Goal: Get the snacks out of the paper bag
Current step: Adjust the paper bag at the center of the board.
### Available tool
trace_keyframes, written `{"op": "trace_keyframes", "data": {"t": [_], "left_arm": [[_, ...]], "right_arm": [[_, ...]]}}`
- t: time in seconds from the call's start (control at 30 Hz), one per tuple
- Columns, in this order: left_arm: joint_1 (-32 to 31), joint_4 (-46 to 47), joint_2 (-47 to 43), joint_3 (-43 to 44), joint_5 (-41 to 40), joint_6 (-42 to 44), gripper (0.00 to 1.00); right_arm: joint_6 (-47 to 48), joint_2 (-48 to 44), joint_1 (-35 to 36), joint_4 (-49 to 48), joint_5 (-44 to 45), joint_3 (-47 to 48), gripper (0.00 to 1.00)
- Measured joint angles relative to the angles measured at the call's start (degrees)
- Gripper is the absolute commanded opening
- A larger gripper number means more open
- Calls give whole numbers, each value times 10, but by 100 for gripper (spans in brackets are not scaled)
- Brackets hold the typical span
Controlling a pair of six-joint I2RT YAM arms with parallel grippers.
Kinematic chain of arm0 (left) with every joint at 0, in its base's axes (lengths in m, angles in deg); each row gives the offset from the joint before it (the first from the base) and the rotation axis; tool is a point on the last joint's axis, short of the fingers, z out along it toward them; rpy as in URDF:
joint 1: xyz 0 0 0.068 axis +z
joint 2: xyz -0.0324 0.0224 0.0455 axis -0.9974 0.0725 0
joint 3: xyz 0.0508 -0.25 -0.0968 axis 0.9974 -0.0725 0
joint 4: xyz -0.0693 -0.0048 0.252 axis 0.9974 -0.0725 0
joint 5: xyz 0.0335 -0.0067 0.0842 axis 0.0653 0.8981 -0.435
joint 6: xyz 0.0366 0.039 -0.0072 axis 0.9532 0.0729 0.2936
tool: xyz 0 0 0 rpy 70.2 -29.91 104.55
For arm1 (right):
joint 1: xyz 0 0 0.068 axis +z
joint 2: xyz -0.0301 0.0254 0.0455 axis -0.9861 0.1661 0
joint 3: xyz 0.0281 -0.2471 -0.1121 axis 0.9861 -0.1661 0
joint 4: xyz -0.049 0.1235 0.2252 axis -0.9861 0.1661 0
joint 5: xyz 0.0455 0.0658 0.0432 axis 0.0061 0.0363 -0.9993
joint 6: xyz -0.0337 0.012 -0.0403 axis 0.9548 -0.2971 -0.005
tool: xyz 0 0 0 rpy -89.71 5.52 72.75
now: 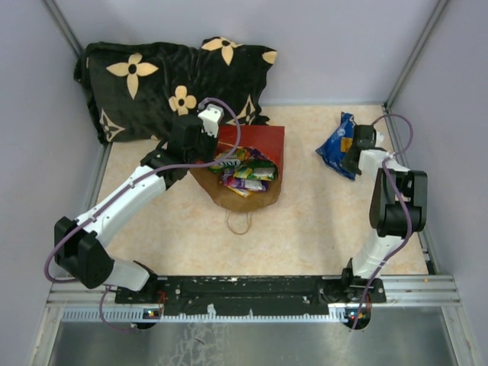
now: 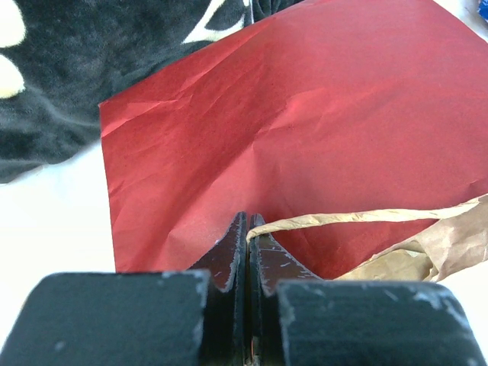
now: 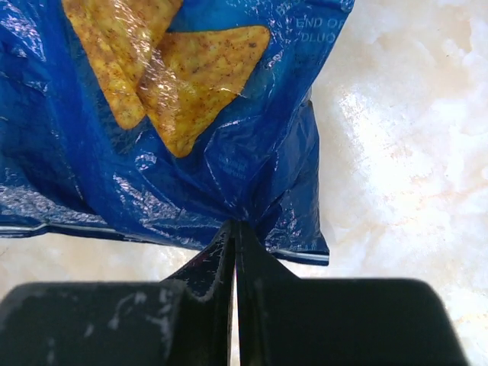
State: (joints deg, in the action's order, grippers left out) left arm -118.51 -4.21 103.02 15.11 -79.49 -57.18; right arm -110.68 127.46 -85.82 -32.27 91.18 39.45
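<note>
The red paper bag [image 1: 255, 141] lies on its side in the middle of the table, its brown mouth facing the arms. Green and purple snacks [image 1: 245, 171] spill from that mouth. My left gripper [image 2: 248, 219] is shut on the bag's tan cord handle [image 2: 358, 218], just above the red paper bag [image 2: 290, 114]. At the right, my right gripper [image 3: 233, 226] is shut on the lower edge of the blue Doritos bag [image 3: 168, 114]. The Doritos bag [image 1: 336, 145] lies on the table's back right part.
A black pillow [image 1: 160, 84] with tan flowers lies at the back left, touching the bag's far end. A second cord handle [image 1: 239, 222] lies on the table in front of the bag's mouth. Grey walls close in the table on three sides.
</note>
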Motion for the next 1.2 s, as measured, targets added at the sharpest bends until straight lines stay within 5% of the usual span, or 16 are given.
{"op": "trace_keyframes", "data": {"t": [0.07, 0.23, 0.33, 0.63, 0.97, 1.2], "left_arm": [[0, 0, 0, 0, 0, 0, 0], [0, 0, 0, 0, 0, -1, 0], [0, 0, 0, 0, 1, -1, 0], [0, -9, -7, 0, 9, -5, 0], [0, -10, -18, -9, 13, -15, 0], [0, -10, -18, -15, 15, -16, 0]], "right_arm": [[3, -3, 0, 12, -2, 11, 19], [19, -7, 9, 48, 3, 103, 75], [33, 19, 21, 71, 26, 204, 89], [38, 193, 36, 135, 109, 348, 88], [73, 136, 85, 80, 79, 184, 85], [152, 58, 141, 95, -47, 103, 99]]}}
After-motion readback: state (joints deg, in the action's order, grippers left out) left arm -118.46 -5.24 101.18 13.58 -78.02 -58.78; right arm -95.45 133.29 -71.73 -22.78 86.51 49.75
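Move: My right fingertips sit shut at the near edge of the blue Doritos bag, close to its right corner. The bag lies flat, its middle about 7 cm ahead and 2 cm left of them, roughly 1 cm lower. The open paper bag stands some 30 cm to their left, about 2 cm nearer me, its middle about 6 cm higher. From my left hand, holding its handle, the Doritos bag is about 8 cm ahead, 33 cm right and 19 cm below. I spread my right fingers wide as I lift over the Doritos bag, about 12 cm up and 11 cm forward, then come down on it. With the open fingertips resting on its film I drag it back and then mostly left towards the paper bag, 12 cm leftwards, swinging the hand some 30 degrees counter-clockwise. My left hand keeps its pinch on the paper bag's handle. ##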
